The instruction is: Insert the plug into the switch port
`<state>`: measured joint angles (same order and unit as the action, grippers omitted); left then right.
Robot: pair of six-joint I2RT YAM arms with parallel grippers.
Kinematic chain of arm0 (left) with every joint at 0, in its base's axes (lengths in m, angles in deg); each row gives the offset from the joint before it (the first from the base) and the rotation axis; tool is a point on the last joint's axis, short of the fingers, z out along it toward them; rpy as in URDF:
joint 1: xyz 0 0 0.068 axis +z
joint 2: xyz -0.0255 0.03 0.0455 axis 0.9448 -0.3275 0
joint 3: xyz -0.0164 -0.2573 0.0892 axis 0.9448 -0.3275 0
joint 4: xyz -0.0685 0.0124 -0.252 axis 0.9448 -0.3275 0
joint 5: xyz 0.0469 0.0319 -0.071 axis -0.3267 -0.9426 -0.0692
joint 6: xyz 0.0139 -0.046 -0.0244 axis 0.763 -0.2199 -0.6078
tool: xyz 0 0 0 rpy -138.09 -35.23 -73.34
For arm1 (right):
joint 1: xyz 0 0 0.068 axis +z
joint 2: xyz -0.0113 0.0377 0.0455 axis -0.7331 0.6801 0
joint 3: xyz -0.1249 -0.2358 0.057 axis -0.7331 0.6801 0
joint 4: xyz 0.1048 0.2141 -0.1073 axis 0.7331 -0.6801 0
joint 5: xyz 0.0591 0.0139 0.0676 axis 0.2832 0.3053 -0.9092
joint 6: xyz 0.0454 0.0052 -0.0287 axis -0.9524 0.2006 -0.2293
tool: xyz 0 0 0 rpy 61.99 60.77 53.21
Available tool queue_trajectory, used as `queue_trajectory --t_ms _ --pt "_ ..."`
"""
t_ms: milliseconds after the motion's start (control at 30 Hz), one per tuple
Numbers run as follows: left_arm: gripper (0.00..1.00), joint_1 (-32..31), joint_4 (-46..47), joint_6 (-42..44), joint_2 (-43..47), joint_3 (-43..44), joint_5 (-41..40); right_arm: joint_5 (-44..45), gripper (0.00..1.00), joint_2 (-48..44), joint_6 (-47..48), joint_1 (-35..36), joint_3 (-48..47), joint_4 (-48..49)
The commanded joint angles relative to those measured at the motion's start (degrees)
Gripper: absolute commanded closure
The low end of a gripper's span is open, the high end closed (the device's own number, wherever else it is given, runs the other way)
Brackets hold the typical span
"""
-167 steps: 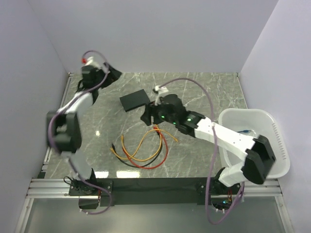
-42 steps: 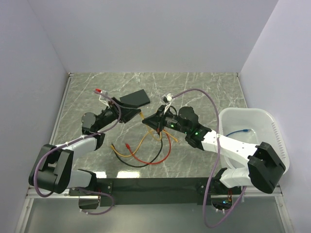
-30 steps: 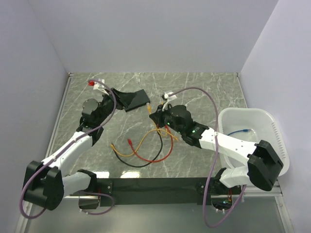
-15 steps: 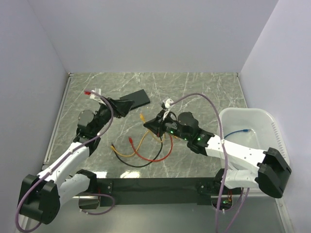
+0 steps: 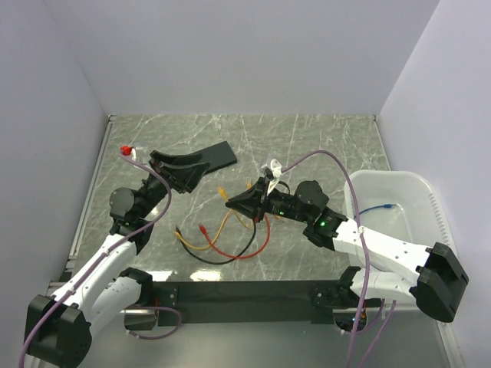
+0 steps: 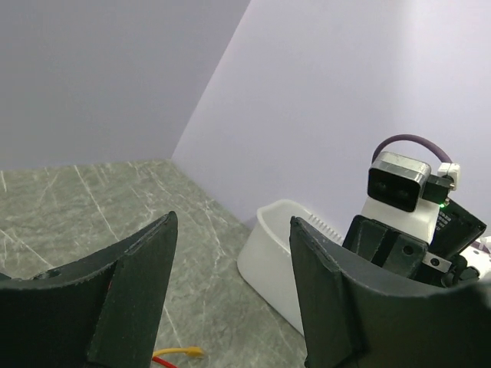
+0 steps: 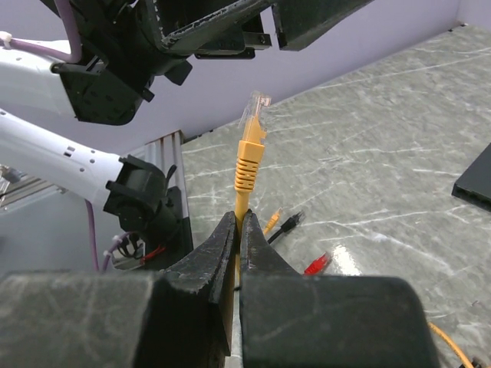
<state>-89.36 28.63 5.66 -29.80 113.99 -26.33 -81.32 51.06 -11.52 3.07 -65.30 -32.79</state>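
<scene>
The switch [image 5: 218, 156], a flat matte-black box, lies on the marble table at the back centre; one corner shows in the right wrist view [image 7: 477, 184]. My right gripper [image 5: 231, 202] [image 7: 238, 218] is shut on a yellow cable just behind its plug [image 7: 250, 126], which sticks up past the fingertips. In the top view the plug [image 5: 222, 191] sits in front of the switch, apart from it. My left gripper [image 5: 188, 167] [image 6: 230, 222] is open and empty, raised just left of the switch, overlapping its left end from above.
Loose yellow, red and black cables [image 5: 226, 239] lie at the table's front centre, with spare plugs [image 7: 321, 262] lying free. A white bin [image 5: 430, 201] [image 6: 285, 249] holding a blue cable stands at the right. Walls close the left, back and right.
My left arm has drawn back towards the near left, its gripper still open beside the switch. My right gripper has moved slightly nearer with the yellow plug. The switch has not moved.
</scene>
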Motion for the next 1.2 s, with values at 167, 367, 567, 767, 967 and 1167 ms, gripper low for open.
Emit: queue_trajectory --t_ms 167,367,567,767,967,1167 --pt "0.36 -0.33 2.61 -0.03 -0.47 0.25 3.66 -1.54 1.00 0.28 -0.69 -0.47 -0.37 3.60" --pt "0.37 -0.59 11.40 -2.32 -2.58 -1.78 10.07 -4.88 1.00 3.00 -3.86 -2.49 -1.95 6.41" --pt "0.38 -1.38 11.85 -1.88 -4.07 -1.34 11.75 -5.24 1.00 4.50 -4.56 -3.11 -3.18 6.94" --pt "0.42 -2.61 10.79 -1.18 -7.58 -0.20 11.93 -5.76 1.00 5.47 -4.73 -3.28 -4.06 7.20" --pt "0.49 -3.75 11.50 -1.09 -9.00 0.16 12.63 -5.06 1.00 5.73 -4.82 -3.20 -4.15 7.29" --pt "0.76 -4.55 9.83 -0.74 -8.56 0.77 12.63 -4.45 1.00 5.91 -5.09 -3.28 -3.80 7.73"
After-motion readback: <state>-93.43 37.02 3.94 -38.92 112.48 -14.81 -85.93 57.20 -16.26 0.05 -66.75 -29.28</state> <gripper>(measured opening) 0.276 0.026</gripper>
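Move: The yellow plug, held by its boot in the right fingers, lies about 4 cm back, 7 cm right and 4 cm below the open left hand, some 4 cm ahead, 3 cm left and 2 cm above the right hand. The black switch lies on the table 22 cm ahead of the left hand, 1 cm right and roughly 34 below; the loose red plug is 4 cm back and 1 cm right of that hand, also on the table. The yellow plug's clear end is met by the left hand, which goes about 6 cm right, down and a little back towards it, turning some 15 degrees clockwise, then closes from wide to mostly shut around the clear tip. The right hand keeps its pinch and carries the plug about 2 cm forward and down, and slightly left, tipping slightly. ##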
